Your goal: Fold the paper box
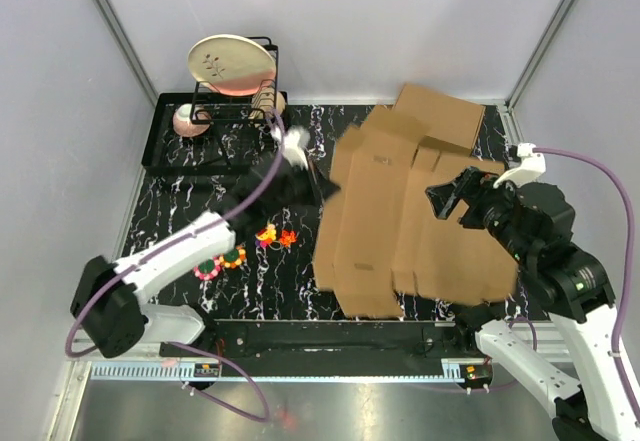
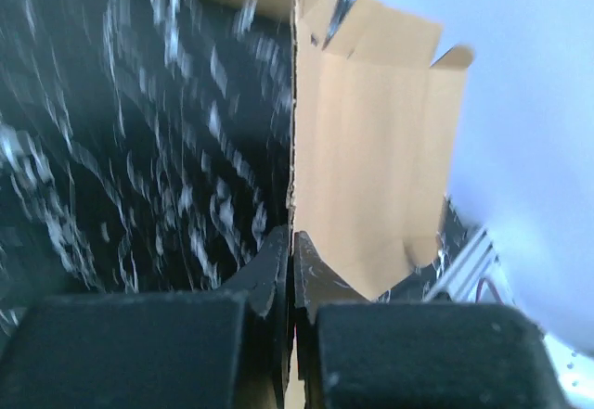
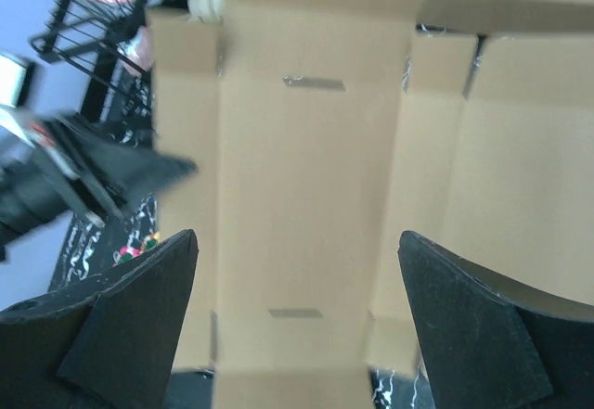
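Note:
The paper box (image 1: 375, 226) is a large flat brown cardboard sheet with flaps and slots, lying across the middle and right of the black marbled table. My left gripper (image 1: 322, 187) is shut on the sheet's left edge. In the left wrist view the thin cardboard edge runs between the closed fingers (image 2: 290, 242), and the rest of the paper box (image 2: 371, 149) stretches away to the right. My right gripper (image 1: 447, 201) hovers open above the sheet's right part. Its wide-apart fingers (image 3: 297, 242) frame the middle panel of the paper box (image 3: 306, 149) with nothing between them.
A second piece of brown cardboard (image 1: 440, 111) lies at the back right, behind the sheet. A dish rack with a cream plate (image 1: 232, 64) and a pink bowl (image 1: 188, 119) stands on a black tray (image 1: 175, 156) at the back left. Small colourful toys (image 1: 266, 235) lie left of the sheet.

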`<control>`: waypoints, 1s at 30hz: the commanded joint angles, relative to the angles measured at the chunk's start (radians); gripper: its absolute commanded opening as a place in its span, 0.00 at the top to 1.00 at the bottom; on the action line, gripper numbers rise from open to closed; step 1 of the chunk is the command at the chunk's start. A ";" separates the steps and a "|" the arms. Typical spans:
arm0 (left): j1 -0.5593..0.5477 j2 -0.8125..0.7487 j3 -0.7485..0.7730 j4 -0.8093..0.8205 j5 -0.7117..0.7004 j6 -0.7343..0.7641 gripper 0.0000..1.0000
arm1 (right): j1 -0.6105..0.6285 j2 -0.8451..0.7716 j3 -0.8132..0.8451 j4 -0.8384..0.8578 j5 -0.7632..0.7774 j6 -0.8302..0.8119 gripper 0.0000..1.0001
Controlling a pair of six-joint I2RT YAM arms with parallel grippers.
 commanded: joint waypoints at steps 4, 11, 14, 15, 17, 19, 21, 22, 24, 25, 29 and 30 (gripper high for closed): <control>0.099 -0.030 0.723 -0.537 0.075 0.476 1.00 | 0.002 -0.010 0.143 0.006 -0.025 -0.036 0.04; 0.110 0.025 1.039 -0.730 0.285 0.577 1.00 | 0.001 -0.018 0.238 -0.009 -0.066 -0.053 0.04; 0.110 -0.010 1.092 -0.761 0.429 0.590 1.00 | 0.002 -0.038 0.261 0.000 -0.069 -0.059 0.04; 0.110 -0.019 1.099 -0.755 0.465 0.580 1.00 | 0.002 -0.043 0.265 0.003 -0.066 -0.059 0.03; 0.110 -0.053 1.100 -0.737 0.564 0.570 1.00 | 0.002 -0.053 0.277 0.009 -0.053 -0.059 0.04; 0.110 -0.074 1.100 -0.721 0.612 0.550 1.00 | 0.002 -0.064 0.278 0.014 -0.037 -0.059 0.03; 0.119 -0.094 1.106 -0.694 0.640 0.528 1.00 | 0.002 -0.072 0.278 0.017 -0.011 -0.065 0.03; 0.127 -0.091 1.112 -0.692 0.644 0.525 1.00 | 0.004 -0.078 0.278 0.017 -0.001 -0.067 0.03; 0.162 -0.050 1.137 -0.707 0.643 0.513 1.00 | 0.002 -0.078 0.280 0.015 0.029 -0.077 0.03; 0.174 -0.024 1.146 -0.724 0.640 0.508 1.00 | 0.002 -0.078 0.280 0.011 0.039 -0.079 0.03; 0.191 0.206 1.191 -0.863 0.467 0.528 1.00 | 0.002 -0.073 0.257 0.000 0.079 -0.091 0.03; 0.191 0.249 1.203 -0.876 0.436 0.546 1.00 | 0.002 -0.075 0.248 0.002 0.084 -0.094 0.03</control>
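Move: The left gripper already holds the paper box sheet by its raised left edge; the sheet's middle lies about 18 cm to its right, 6 cm back and 12 cm below. About 17 cm below the gripper, the orange flower toy lies some 11 cm left and 9 cm back, and the closed brown box about 27 cm right and 21 cm ahead. From the open right gripper, the sheet's middle is almost straight below, about 25 cm down and 2 cm left. Keep the left fingers shut on the sheet's edge and raise it fast, some 32 cm straight up, tipping the fingers upward about 35 degrees; then, up high, draw back about 10 cm towards the base with a clockwise turn. Meanwhile raise the open, empty right gripper about 11 cm, easing slightly back and tilting its fingers up. ##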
